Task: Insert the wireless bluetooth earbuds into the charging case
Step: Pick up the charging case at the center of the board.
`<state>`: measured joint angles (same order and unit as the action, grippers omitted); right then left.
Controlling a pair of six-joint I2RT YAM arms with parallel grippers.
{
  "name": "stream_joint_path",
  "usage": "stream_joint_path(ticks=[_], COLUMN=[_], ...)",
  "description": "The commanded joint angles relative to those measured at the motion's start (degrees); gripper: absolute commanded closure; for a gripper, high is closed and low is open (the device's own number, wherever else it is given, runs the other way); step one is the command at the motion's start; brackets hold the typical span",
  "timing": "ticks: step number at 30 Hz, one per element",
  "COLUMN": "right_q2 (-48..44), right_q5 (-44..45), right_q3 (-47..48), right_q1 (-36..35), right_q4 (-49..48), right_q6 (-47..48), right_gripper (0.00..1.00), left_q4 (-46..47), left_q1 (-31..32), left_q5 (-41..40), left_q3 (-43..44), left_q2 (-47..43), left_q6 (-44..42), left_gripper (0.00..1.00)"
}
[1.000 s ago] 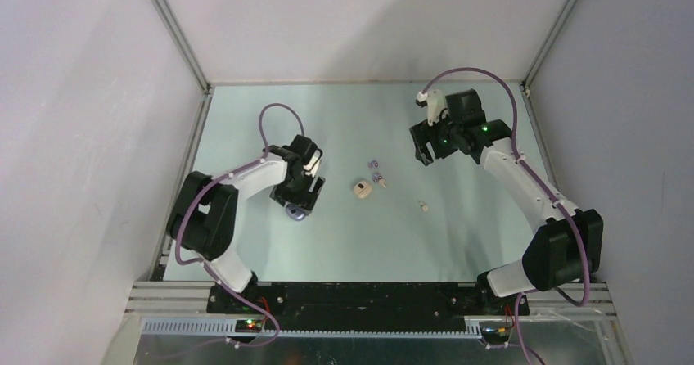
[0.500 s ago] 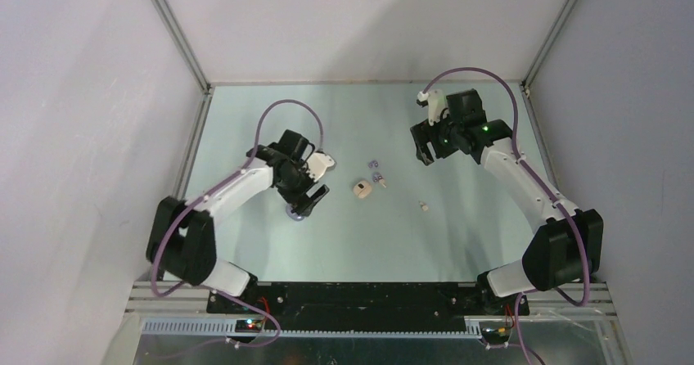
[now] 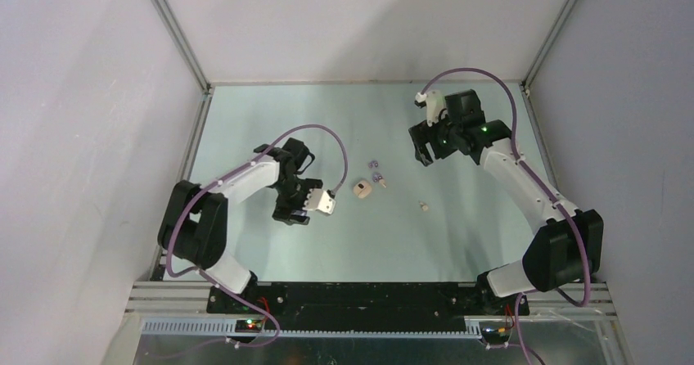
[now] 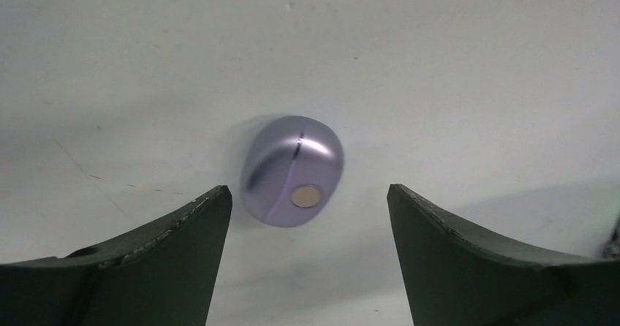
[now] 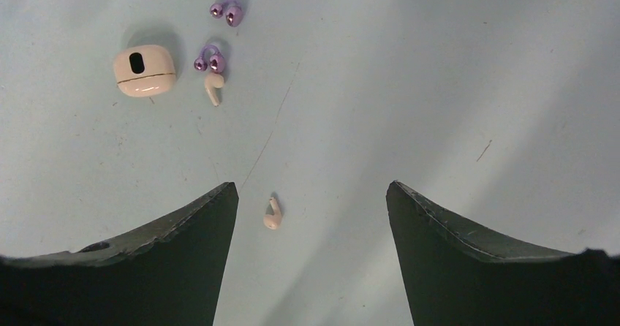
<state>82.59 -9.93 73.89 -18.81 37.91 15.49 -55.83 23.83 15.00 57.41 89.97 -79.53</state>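
A closed lavender charging case (image 4: 292,171) lies on the table between the open fingers of my left gripper (image 4: 309,191), just ahead of the fingertips and untouched. In the top view my left gripper (image 3: 293,209) hides it. A closed cream-white case (image 3: 361,189) lies mid-table. Beside it are two purple earbuds (image 5: 227,10) (image 5: 210,59) and a white earbud (image 5: 213,87). Another white earbud (image 5: 272,214) lies apart, by the left fingertip of my right gripper (image 5: 311,187). My right gripper (image 3: 427,144) is open, empty and well above the table.
The pale green table (image 3: 458,234) is enclosed by white walls with metal frame posts (image 3: 173,29). Purple cables loop over both arms. The cream case also shows in the right wrist view (image 5: 144,70).
My left wrist has turned and swung toward the near side, and its gripper now covers the lavender case in the top view. The right arm, the cream case and the earbuds have not moved.
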Motion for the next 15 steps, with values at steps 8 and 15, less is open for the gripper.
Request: stream_joint_path(ticks=[8, 15], right_q2=[-2.94, -2.21], right_q5=[0.4, 0.96], right_q3=[-1.38, -1.33], right_q1=[0.09, 0.14], right_q4=[-0.65, -1.5], right_q6=[1.5, 1.82], right_gripper=[0.2, 0.2], left_q4=[1.79, 5.17], left_q1=[-0.45, -0.67], left_q5=[0.03, 0.75], left_q3=[3.63, 1.16], left_q2=[4.15, 3.69], left_q6=[-11.87, -9.95], left_gripper=[0.24, 0.38])
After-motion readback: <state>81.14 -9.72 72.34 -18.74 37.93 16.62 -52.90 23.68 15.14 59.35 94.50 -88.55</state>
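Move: The purple charging case lies just under the left fingers, about 1 cm ahead, 2 cm to the right and 3 cm below. From that hand, the peach case is roughly 14 cm right and 6 ahead; the nearer purple earbud is some 18 cm right and 8 ahead. From the right hand, the purple case is about 26 cm left, 11 back and 18 below. Left hand slides about 2 cm forward, then sinks 1 cm, fingers closing partway around the purple case. ##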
